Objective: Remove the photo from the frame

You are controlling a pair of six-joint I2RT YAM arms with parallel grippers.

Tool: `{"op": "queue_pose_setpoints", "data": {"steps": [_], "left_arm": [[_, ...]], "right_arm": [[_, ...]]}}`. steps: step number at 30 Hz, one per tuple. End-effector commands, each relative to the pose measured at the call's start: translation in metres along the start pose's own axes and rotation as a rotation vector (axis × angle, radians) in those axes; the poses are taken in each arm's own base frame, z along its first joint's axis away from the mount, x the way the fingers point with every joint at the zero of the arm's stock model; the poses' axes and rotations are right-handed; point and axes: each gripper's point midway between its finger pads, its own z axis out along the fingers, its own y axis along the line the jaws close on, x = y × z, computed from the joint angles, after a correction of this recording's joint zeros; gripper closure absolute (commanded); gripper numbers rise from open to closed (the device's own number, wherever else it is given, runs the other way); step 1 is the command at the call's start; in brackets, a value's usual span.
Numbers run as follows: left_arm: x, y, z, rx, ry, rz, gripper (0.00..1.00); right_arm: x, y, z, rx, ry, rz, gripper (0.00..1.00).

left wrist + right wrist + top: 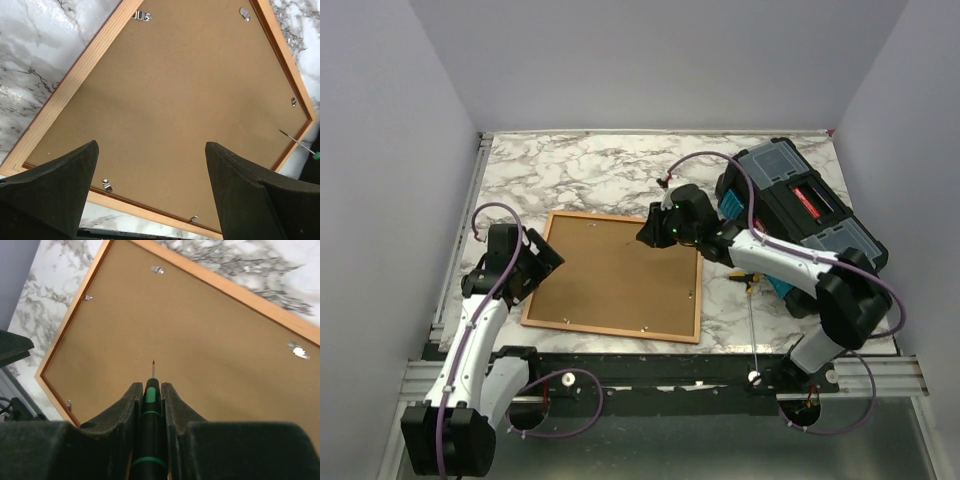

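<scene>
The frame (610, 331) lies face down on the marble table, its brown backing board (615, 272) up; the photo is hidden beneath it. Small metal tabs (105, 185) along the rim hold the board. My left gripper (542, 262) hovers open above the frame's left edge, and in the left wrist view the left gripper (151, 145) has nothing between its fingers. My right gripper (650, 232) is over the frame's far side. In the right wrist view it (150, 386) is shut on a black-and-green screwdriver (150, 405), tip well above the board.
A black toolbox (800, 215) with blue trim stands at the right, close behind my right arm. A small yellow-and-black tool (748, 280) lies between toolbox and frame. Grey walls close in the table on three sides.
</scene>
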Motion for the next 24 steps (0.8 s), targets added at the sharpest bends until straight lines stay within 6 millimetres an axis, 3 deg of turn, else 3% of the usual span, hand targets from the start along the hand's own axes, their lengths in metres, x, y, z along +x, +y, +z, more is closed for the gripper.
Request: {"op": "queue_pose_setpoints", "data": {"steps": [1, 4, 9, 15, 24], "left_arm": [[-0.005, 0.007, -0.001, -0.031, 0.017, 0.073, 0.08], [-0.017, 0.007, 0.002, 0.039, 0.025, -0.002, 0.08], [-0.052, 0.019, 0.017, 0.020, 0.002, -0.114, 0.08], [-0.066, 0.018, 0.045, 0.077, 0.109, -0.288, 0.11], [-0.066, 0.036, 0.066, 0.017, 0.127, -0.265, 0.12]], "right_arm": [[0.008, 0.042, 0.033, -0.225, 0.023, 0.064, 0.99], [0.003, 0.062, 0.059, -0.270, 0.009, 0.093, 0.99], [0.002, 0.089, 0.109, -0.266, -0.008, 0.142, 0.99], [0.011, 0.106, 0.159, -0.136, -0.001, 0.114, 0.99], [0.023, 0.121, 0.189, -0.079, 0.001, 0.026, 0.99]]}}
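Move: Across the frame to the left lies the left-rail clip the screwdriver goes for, about 28 cm left of the right hand, 6 cm ahead and 11 cm below; the far-edge left clip is some 14 cm ahead and 16 cm left, the near-edge left clip about 15 cm back and 21 cm left. From the left hand, the middle of the left rail is roughly 7 cm ahead, 6 cm left and 8 cm below, with the left-rail clip 11 cm ahead and 2 cm left. Sweeping the still-gripped screwdriver some 21 cm left over the backing board, the right hand first dips about 5 cm, then runs nearly level to bring the tip close to the left-rail clip, the wrist rolling about 10 degrees, its left side rising. The wide-open left hand swings about 6 cm left, 5 forward and 4–5 down to the left rail, its left side tipping down. ##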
